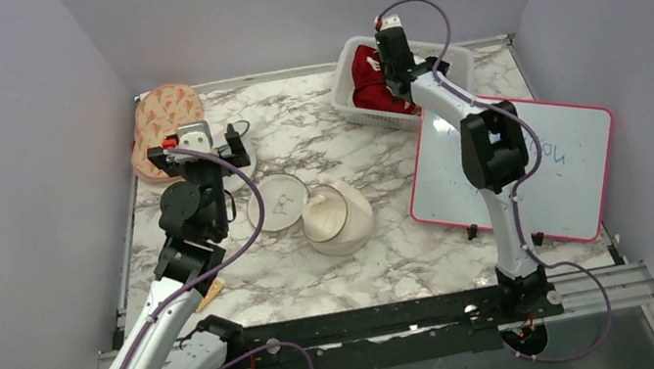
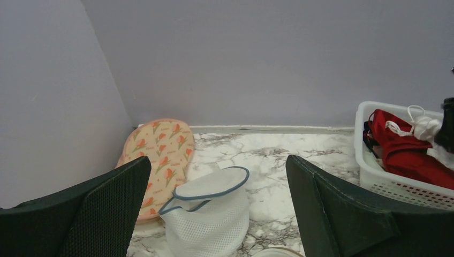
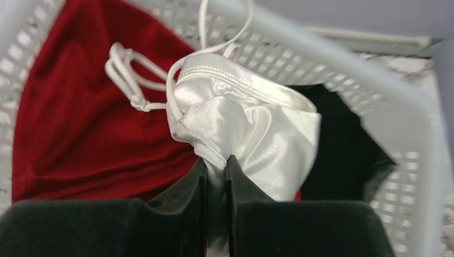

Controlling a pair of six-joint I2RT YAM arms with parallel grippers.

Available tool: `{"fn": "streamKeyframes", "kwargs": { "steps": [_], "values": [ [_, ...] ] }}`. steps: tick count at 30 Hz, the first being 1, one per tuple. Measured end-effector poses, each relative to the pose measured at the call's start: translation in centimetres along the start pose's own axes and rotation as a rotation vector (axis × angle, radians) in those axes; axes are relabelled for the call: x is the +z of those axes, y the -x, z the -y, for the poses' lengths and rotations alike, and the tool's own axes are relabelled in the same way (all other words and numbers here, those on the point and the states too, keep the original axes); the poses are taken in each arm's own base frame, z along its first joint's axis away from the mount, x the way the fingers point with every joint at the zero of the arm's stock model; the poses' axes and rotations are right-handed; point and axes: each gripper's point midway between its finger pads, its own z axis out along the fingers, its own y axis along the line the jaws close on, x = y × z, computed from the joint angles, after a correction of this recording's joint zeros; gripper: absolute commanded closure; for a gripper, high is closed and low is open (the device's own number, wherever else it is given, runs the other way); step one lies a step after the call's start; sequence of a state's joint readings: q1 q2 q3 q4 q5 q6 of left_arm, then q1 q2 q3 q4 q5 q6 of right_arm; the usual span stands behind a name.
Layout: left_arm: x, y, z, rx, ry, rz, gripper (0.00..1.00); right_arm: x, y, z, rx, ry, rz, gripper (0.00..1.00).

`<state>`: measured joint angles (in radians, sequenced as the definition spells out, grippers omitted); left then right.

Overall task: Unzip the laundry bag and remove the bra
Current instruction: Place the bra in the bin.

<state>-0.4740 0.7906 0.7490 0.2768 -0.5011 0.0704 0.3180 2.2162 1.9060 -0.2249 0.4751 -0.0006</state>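
The cream laundry bag (image 1: pixel 336 216) lies unzipped in the middle of the table. Its flat face (image 1: pixel 276 202) with the dark line drawing is folded out to the left of its hollow half. My right gripper (image 3: pixel 217 160) hangs over the white basket (image 1: pixel 347 94) at the back, shut on a fold of the white satin bra (image 3: pixel 251 120). The bra's thin straps (image 3: pixel 128 72) trail onto the red garment (image 3: pixel 80 123). Left of the bag, my left gripper (image 1: pixel 197 151) stands wide open, nothing between its fingers (image 2: pixel 107 209).
A white mesh pouch with blue trim (image 2: pixel 209 219) stands just ahead of the left gripper. The orange-patterned pouch (image 1: pixel 162 121) leans in the back left corner. A pink-edged whiteboard (image 1: pixel 549 169) lies at the right. Grey walls enclose three sides.
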Motion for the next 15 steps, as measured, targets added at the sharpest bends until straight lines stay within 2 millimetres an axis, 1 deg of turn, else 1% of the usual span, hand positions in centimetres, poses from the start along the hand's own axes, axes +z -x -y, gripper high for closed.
{"fn": "streamKeyframes", "kwargs": {
  "steps": [1,2,3,4,6,8,9,12,15],
  "values": [
    [0.0,0.0,0.0,0.000,0.000,0.000,0.08,0.7,-1.8,-0.9,-0.008,0.025,-0.043,0.89],
    [0.0,0.0,0.0,0.000,0.000,0.000,0.08,1.1,-3.1,-1.6,-0.012,0.046,-0.074,0.86],
    [0.0,0.0,0.0,0.000,0.000,0.000,0.08,1.4,-3.9,-2.1,-0.014,0.062,-0.098,0.84],
    [0.0,0.0,0.0,0.000,0.000,0.000,0.08,1.7,-4.3,-2.5,-0.012,0.077,-0.113,0.80],
    [0.0,0.0,0.0,0.000,0.000,0.000,0.08,1.9,-3.9,-3.1,-0.003,0.101,-0.125,0.70],
    [0.0,0.0,0.0,0.000,-0.001,0.000,0.08,1.6,-2.7,-3.2,0.009,0.120,-0.122,0.54],
    [0.0,0.0,0.1,0.000,-0.002,0.000,0.08,1.3,-2.0,-3.2,0.017,0.129,-0.119,0.47],
    [0.0,0.0,0.1,-0.001,-0.004,0.000,0.08,0.2,-0.4,-3.0,0.032,0.149,-0.106,0.38],
    [0.0,0.0,0.1,-0.001,-0.005,0.000,0.08,-1.7,0.4,-2.4,0.040,0.166,-0.108,0.34]
  ]
}}
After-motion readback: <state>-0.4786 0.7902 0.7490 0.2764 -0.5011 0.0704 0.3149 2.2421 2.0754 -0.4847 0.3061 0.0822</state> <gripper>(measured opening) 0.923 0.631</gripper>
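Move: The white bra, already pinched in the right fingers, hangs over the bin, whose middle is roughly 6 cm below that hand and only about 1 cm back. In the bin the red garment lies about 6 cm to the hand's left and 2 cm back, the black garment some 8 cm to its right and 2 cm ahead, both about 6 cm down. From the left hand, the bin is some 28 cm ahead, 38 cm right and 27 cm down. The white bra is lowered about 5 cm deeper into the bin by the right hand, drifting slightly left as the hand tips a little further down. At the bottom the fingers start to open and let go of it, widening to over half while the hand climbs back up about 5 cm, drawing slightly back at the end. ##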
